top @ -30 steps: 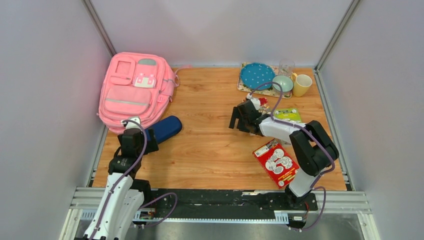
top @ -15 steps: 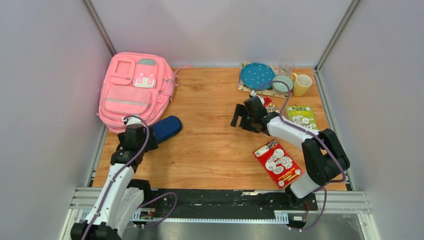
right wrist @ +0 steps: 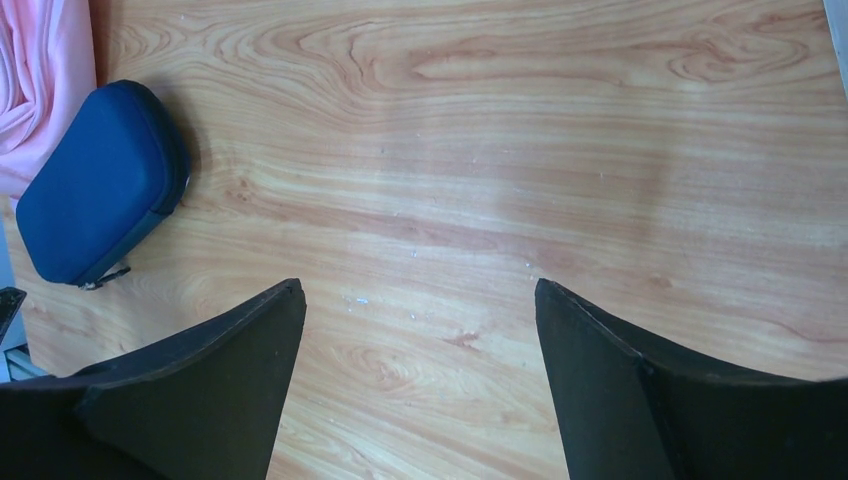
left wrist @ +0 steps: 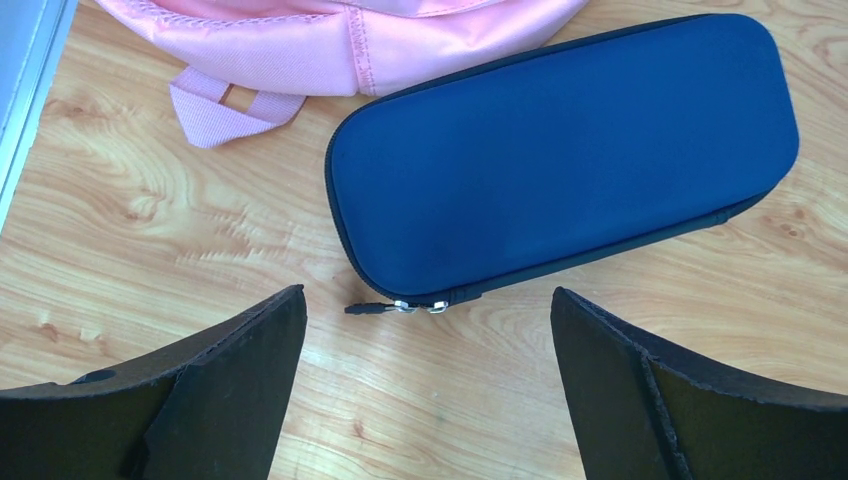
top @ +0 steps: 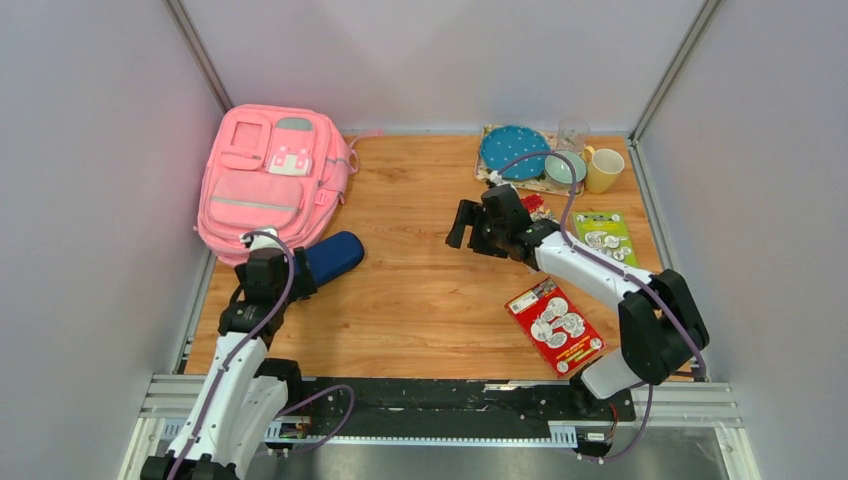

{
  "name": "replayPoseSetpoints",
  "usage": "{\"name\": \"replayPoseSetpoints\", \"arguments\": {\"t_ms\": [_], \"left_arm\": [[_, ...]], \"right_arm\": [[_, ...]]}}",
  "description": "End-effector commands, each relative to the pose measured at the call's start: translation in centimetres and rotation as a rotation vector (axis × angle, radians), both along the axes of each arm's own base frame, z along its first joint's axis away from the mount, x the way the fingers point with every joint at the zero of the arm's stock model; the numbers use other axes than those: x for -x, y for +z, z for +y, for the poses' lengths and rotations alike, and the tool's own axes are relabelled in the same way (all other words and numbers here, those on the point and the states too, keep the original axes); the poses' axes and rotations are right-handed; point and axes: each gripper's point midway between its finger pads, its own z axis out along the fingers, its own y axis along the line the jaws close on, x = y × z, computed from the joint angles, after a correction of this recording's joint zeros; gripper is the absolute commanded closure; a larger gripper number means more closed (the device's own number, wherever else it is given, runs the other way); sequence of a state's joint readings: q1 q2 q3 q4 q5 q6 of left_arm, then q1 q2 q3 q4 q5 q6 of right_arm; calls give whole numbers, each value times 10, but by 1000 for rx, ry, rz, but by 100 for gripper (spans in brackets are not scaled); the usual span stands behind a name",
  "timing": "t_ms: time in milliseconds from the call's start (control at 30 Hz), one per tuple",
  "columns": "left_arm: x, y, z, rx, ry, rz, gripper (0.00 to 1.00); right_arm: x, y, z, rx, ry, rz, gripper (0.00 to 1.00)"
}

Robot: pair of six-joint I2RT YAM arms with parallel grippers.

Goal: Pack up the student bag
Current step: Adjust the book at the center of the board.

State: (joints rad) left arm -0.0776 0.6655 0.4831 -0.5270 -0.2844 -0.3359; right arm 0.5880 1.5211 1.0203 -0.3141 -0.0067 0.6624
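Note:
The pink student bag lies flat at the table's back left, front pockets up; its lower edge and a strap show in the left wrist view. A navy blue zip case rests against the bag's near edge. My left gripper stands open just short of the case's zip end, nothing between its fingers. My right gripper is open over bare wood at mid-table, empty.
A red card pack lies near the right front. A green pack and a small colourful item lie behind the right arm. A blue plate, bowl, glass and yellow mug stand at the back right.
My right gripper has moved left and slightly farther back over the table's middle. The left arm has shifted only slightly by the navy case.

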Motion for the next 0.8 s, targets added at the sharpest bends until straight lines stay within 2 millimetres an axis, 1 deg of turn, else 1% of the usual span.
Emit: {"name": "replayPoseSetpoints", "arguments": {"t_ms": [0, 100, 200, 267, 300, 333, 367, 400, 433, 467, 500, 533, 567, 600, 633, 667, 700, 733, 767], "left_arm": [[-4, 6, -6, 42, -11, -50, 1], [-5, 10, -9, 53, -26, -74, 1], [-4, 12, -9, 57, -24, -88, 1], [-4, 13, -9, 58, -21, -95, 1], [-4, 13, -9, 61, -22, -97, 1], [-5, 13, -9, 60, -23, -101, 1], [-6, 15, -10, 61, -24, -105, 1], [-8, 17, -9, 58, -23, -113, 1], [-10, 18, -9, 56, -21, -117, 1], [-11, 20, -8, 47, -22, -119, 1], [-13, 24, -4, 36, -5, -127, 1], [-14, 24, -2, 25, 9, -117, 1], [-15, 26, 1, 17, 26, -117, 1], [-17, 33, 8, -5, 61, -129, 1], [-18, 34, 11, -14, 78, -120, 1], [-20, 35, 14, -25, 89, -113, 1], [-22, 44, 20, -40, 122, -122, 1], [-24, 41, 22, -47, 136, -97, 1], [-26, 42, 23, -48, 141, -90, 1]], "right_arm": [[12, 20, -3, -21, 22, -23, 12], [20, 20, -4, -19, 38, -14, 12], [23, 23, 2, -41, 54, -10, 12], [23, 24, 12, -68, 73, 2, 12], [20, 32, 21, -89, 87, -9, 12], [19, 27, 27, -91, 95, 8, 12], [16, 30, 35, -105, 102, 0, 12], [10, 40, 48, -141, 111, -11, 12], [9, 42, 58, -172, 127, -2, 12], [2, 30, 68, -183, 124, 31, 12], [-6, 35, 80, -225, 131, 18, 11], [-14, 50, 98, -283, 155, 7, 11], [-23, 31, 110, -278, 160, 41, 11], [-27, 29, 121, -286, 171, 50, 11], [-38, 47, 139, -330, 200, 30, 12], [-43, 47, 148, -346, 218, 34, 11], [-51, 27, 160, -343, 225, 65, 11], [-55, 28, 170, -370, 251, 75, 11], [-70, 53, 186, -424, 268, 24, 11]]}}
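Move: The pink backpack's middle is about 39 cm to the left of my right hand, 13 cm farther out and a few centimetres lower. The blue pencil case is some 29 cm left of this hand, 3 cm back and 8 cm down; the red-and-green book is roughly 15 cm right and 4 cm ahead. From my left hand, the backpack's middle is about 19 cm ahead and 2 cm left. With nothing in its open fingers, I ease my right hand back about 2 cm and slightly up, then sweep it fast to the left, ending some 13 cm left and 4 cm farther forward, over bare board towards the backpack and pencil case. As it speeds up, the wrist rolls its left side up by about 15 degrees; the fingers stay open. ##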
